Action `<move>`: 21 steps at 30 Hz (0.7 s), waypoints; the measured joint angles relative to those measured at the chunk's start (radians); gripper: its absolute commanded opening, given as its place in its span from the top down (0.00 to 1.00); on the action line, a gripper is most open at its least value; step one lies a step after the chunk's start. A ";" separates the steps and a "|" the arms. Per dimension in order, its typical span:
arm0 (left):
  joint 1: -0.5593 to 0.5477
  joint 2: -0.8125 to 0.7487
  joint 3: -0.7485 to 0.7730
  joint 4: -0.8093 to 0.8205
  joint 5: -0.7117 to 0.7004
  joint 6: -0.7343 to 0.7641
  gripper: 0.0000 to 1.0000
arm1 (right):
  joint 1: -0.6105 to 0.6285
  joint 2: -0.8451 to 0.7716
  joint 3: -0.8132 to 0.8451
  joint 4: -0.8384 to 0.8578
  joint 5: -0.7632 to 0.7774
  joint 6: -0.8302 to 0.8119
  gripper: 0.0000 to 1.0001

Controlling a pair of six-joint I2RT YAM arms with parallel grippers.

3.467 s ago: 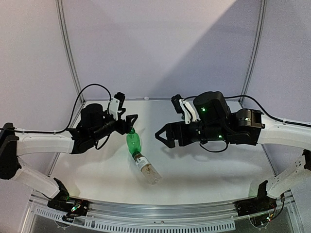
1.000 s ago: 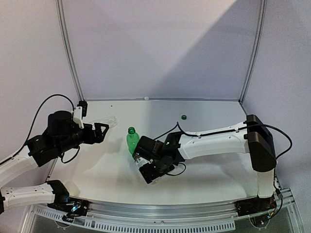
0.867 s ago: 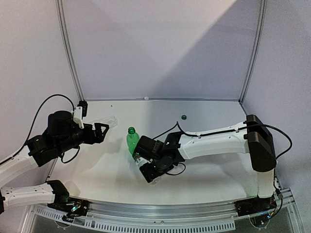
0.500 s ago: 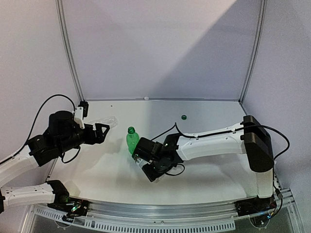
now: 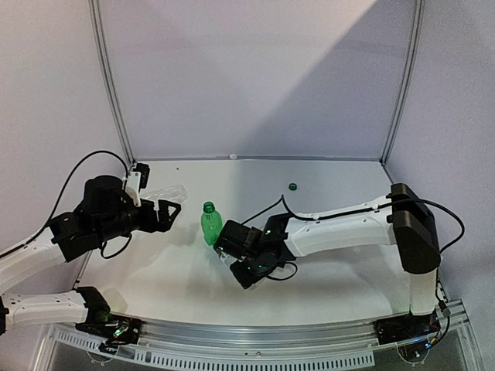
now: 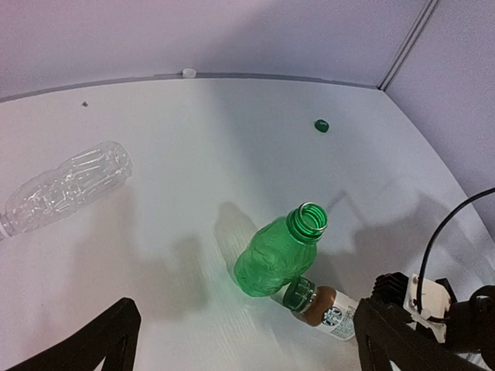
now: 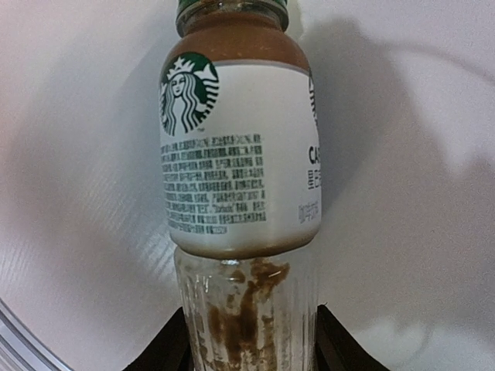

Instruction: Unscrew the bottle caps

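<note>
The labelled bottle (image 7: 236, 154) lies on its side on the table, its dark green cap (image 6: 298, 294) screwed on and touching the foot of the green bottle (image 6: 272, 261). My right gripper (image 7: 247, 344) is shut on its clear lower part, one finger against each side. The green bottle (image 5: 210, 225) stands upright with its mouth open. A loose dark green cap (image 5: 293, 186) lies toward the back. My left gripper (image 6: 240, 346) is open, hanging to the left of the green bottle with nothing between its fingers (image 6: 85, 348).
A clear ribbed bottle (image 6: 68, 188) lies on its side at the back left, beyond the left gripper (image 5: 167, 212). A small white cap (image 6: 189, 73) rests against the back wall. The right arm (image 5: 348, 226) stretches across the right half of the table.
The right gripper's fingers have closed onto the labelled bottle's lower part. The left gripper has shifted a little to the right, toward the green bottle, still open.
</note>
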 measured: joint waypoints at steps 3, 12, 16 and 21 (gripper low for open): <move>0.002 0.014 0.026 -0.003 0.029 0.017 0.01 | 0.000 -0.053 -0.057 0.005 0.014 0.011 0.75; 0.003 0.092 0.228 -0.046 0.171 0.090 0.01 | 0.000 -0.249 -0.200 0.053 0.086 0.055 0.76; 0.004 0.179 0.371 -0.092 0.240 0.124 0.01 | 0.000 -0.323 -0.252 0.077 0.126 0.073 0.77; 0.005 0.241 0.491 -0.137 0.313 0.154 0.01 | -0.008 -0.404 -0.309 0.110 0.164 0.094 0.77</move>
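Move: The right hand already grips the lower body of the lying coffee bottle; its cap is about 8 cm ahead, 6 cm left and 2 cm up. From the open left hand that cap is level fore and aft, some 10 cm right and 15 cm below. The green bottle stands about 3 cm ahead, 8 cm right and 14 cm below the left hand; the clear bottle lies 18 cm ahead, 9 cm left and 18 cm below. Both hands rise rightward, the right lifting its gripped coffee bottle about 8 cm, the open left climbing 12. ##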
